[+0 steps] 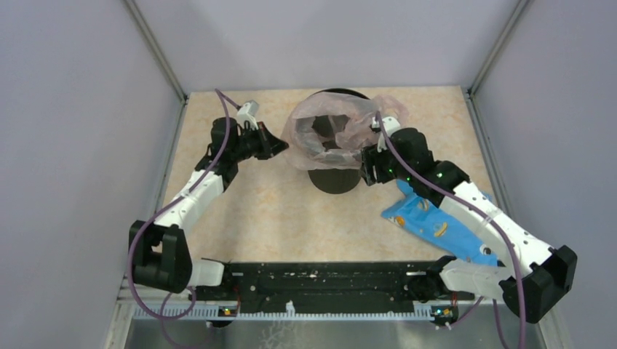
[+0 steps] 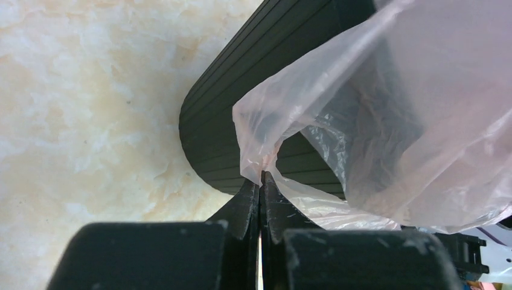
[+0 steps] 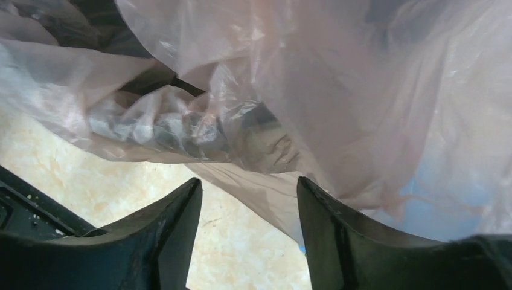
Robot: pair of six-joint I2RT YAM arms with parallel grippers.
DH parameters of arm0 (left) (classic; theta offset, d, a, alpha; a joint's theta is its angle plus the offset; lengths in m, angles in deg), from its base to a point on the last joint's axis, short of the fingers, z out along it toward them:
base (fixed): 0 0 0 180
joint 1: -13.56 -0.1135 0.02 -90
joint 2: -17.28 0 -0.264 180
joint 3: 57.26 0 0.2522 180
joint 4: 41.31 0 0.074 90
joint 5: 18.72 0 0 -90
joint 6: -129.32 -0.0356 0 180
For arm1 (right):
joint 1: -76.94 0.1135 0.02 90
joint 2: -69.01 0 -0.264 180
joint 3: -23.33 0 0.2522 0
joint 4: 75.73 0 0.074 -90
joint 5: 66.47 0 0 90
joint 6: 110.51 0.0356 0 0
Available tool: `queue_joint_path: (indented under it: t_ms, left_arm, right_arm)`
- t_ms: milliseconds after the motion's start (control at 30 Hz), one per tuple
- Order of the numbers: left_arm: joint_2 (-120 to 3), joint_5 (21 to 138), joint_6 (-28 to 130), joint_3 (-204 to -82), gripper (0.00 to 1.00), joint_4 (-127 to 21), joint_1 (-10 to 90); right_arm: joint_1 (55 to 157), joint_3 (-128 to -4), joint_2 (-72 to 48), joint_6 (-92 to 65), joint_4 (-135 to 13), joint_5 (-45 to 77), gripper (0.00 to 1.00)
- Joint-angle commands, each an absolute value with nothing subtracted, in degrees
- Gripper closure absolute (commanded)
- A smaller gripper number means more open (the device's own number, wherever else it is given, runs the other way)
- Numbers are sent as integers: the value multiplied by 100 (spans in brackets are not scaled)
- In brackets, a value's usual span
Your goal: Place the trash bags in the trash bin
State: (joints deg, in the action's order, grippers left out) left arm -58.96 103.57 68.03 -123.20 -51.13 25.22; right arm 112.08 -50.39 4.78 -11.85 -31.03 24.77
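The black round trash bin [image 1: 333, 178] stands mid-table, far side. A pale-pink translucent trash bag [image 1: 342, 123] is draped over its rim, mouth open and crumpled. My left gripper [image 1: 282, 148] is at the bin's left side, shut on the bag's edge; in the left wrist view the tips [image 2: 261, 179] pinch the film [image 2: 386, 121] in front of the ribbed bin wall [image 2: 241, 90]. My right gripper [image 1: 368, 164] sits at the bin's right side, open. In the right wrist view its jaws [image 3: 248, 182] stand apart, with bag film [image 3: 338, 90] hanging just above and brushing the right finger [image 3: 326, 223].
A flat blue packet [image 1: 428, 224] lies on the table under my right arm. Grey walls close in the beige marbled table [image 1: 276, 218] on three sides. The black arm base rail [image 1: 327, 280] runs along the near edge.
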Motion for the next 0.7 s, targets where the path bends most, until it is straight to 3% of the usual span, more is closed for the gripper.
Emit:
queue_joint_path:
  t_ms: [0,167,433,667]
  left_arm:
    - [-5943,10330,6783,-12714,100,-4676,2490]
    - [-6041,10224,6728,-12947,100,-4812,2489]
    - [-6183,10034,6665,-13263,100,-4988,2482]
    - [-6279,9971,6674,-13447,100,-4984,2481]
  right_arm:
    - [11234,-5730,814,-1155,-2787,2428,35]
    - [11234,-6369,796,-1032,-2300,2718,23]
    - [11233,-7410,616,-1119,-2181,3154,21]
    - [11236,-8433,-304,-1496,-2530,3249,24]
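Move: The right hand, its fingers already half open and free of the film, has the middle of the pink trash bag about 9 cm ahead and 5 cm to its left, a couple of centimetres below. The trash bin under the bag is centred some 15 cm ahead, 6 cm left and 10 cm below; the blue trash bag lies about 21 cm to its right, 2 cm back and 21 cm down. From the left hand, holding the pink bag's left edge, the bin's middle is 8 cm ahead, 12 cm right and 10 cm below. The right hand leaves the near-right edge of the pink bag and climbs almost straight up by about 17 cm, opening its fingers wider on the way and tilting them up some 15 degrees, with just a little forward travel at the end that leaves it above the bag's right side. Meanwhile the left hand keeps its pinch on the bag's left edge, fingers shut, and draws that edge up and forward by about 5 cm, up and forward in nearly equal parts. ##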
